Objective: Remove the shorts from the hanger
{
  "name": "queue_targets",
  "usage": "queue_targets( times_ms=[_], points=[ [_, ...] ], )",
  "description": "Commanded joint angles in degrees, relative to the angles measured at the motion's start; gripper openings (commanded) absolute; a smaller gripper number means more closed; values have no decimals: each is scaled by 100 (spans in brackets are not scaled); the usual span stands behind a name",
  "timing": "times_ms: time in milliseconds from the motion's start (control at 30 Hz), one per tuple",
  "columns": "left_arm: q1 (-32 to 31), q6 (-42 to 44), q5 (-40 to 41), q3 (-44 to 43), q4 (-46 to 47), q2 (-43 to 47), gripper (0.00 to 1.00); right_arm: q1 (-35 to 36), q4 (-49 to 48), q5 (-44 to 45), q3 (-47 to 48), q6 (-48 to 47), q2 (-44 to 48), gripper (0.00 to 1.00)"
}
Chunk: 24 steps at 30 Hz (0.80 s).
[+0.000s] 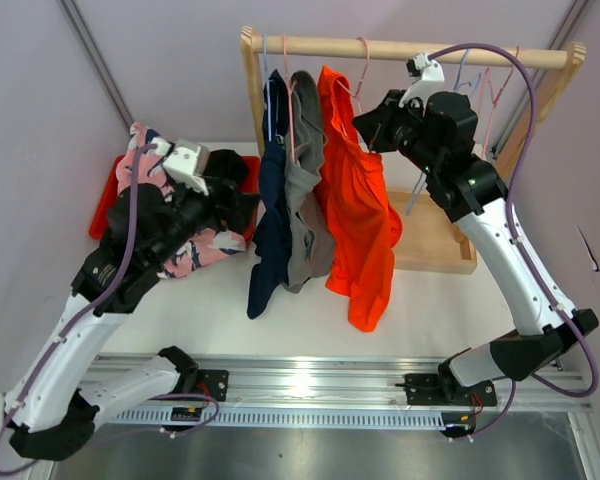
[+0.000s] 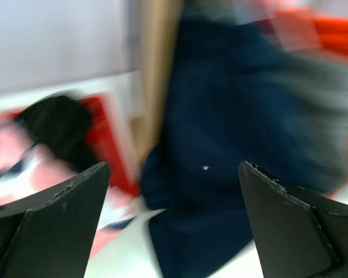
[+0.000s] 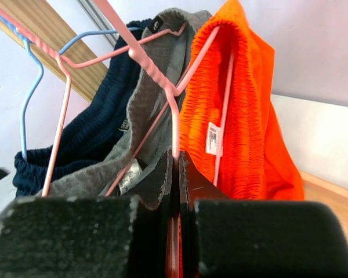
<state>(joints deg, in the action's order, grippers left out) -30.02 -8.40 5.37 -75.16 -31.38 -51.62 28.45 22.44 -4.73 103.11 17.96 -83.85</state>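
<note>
Three shorts hang on hangers from a wooden rail [image 1: 410, 50]: navy shorts [image 1: 272, 230], grey shorts [image 1: 305, 200] and orange shorts [image 1: 360, 210]. My right gripper [image 1: 365, 125] is up beside the orange shorts' waistband. In the right wrist view the right gripper [image 3: 176, 155] is shut on the thin wire of the pink hanger [image 3: 175, 116], which carries the orange shorts [image 3: 243, 116]. My left gripper [image 2: 174, 174] is open, empty and pointed at the blurred navy shorts [image 2: 232, 116]. Pink patterned shorts [image 1: 195, 250] and black shorts [image 1: 225, 165] lie heaped at the left.
A red tray [image 1: 105, 205] sits under the heap at the left wall. The rack's wooden base [image 1: 435, 245] lies behind the orange shorts. Empty pink and blue hangers [image 1: 485, 85] hang at the rail's right end. A blue hanger [image 3: 32, 87] holds the navy pair.
</note>
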Motion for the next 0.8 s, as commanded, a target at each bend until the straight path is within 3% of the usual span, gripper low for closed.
queue_targets(
  times_ms=[0,133,333,533,767],
  points=[
    [-1038,278,130,-438,360,-331,99,117,-495,297,95,-29,642,0],
    [-2434,243,193,-614,878,-875,99,240,-442,865,95,93,932,0],
    [-3728,216,597,-1009,1494,-1939,99,565,-29,2272,78,454,1275,0],
    [-4274,41,501,-1194,2021,-2625,99,715,191,2714,-115,753,1459,0],
    [-4495,-82,579,-1335,2118,-2977,99,768,120,2846,-423,788,1653,0]
  ],
)
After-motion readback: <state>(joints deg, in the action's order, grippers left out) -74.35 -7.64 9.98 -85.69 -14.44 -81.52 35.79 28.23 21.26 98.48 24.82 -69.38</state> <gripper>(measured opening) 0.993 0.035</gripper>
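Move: The orange shorts hang some 22 cm to the open left hand's right, about 5 cm farther out and slightly lower; the navy shorts are 5 cm right and 6 ahead of this hand, the grey ones 12 right and 6 ahead. From the right hand, already pinching their pink hanger, the orange shorts' middle is some 15 cm below and 2 back, level sideways, with the grey shorts 9 cm left and 2 back. Left hand, open, sweeps some 30 cm right and back towards the orange shorts while right drags their hanger likewise. ##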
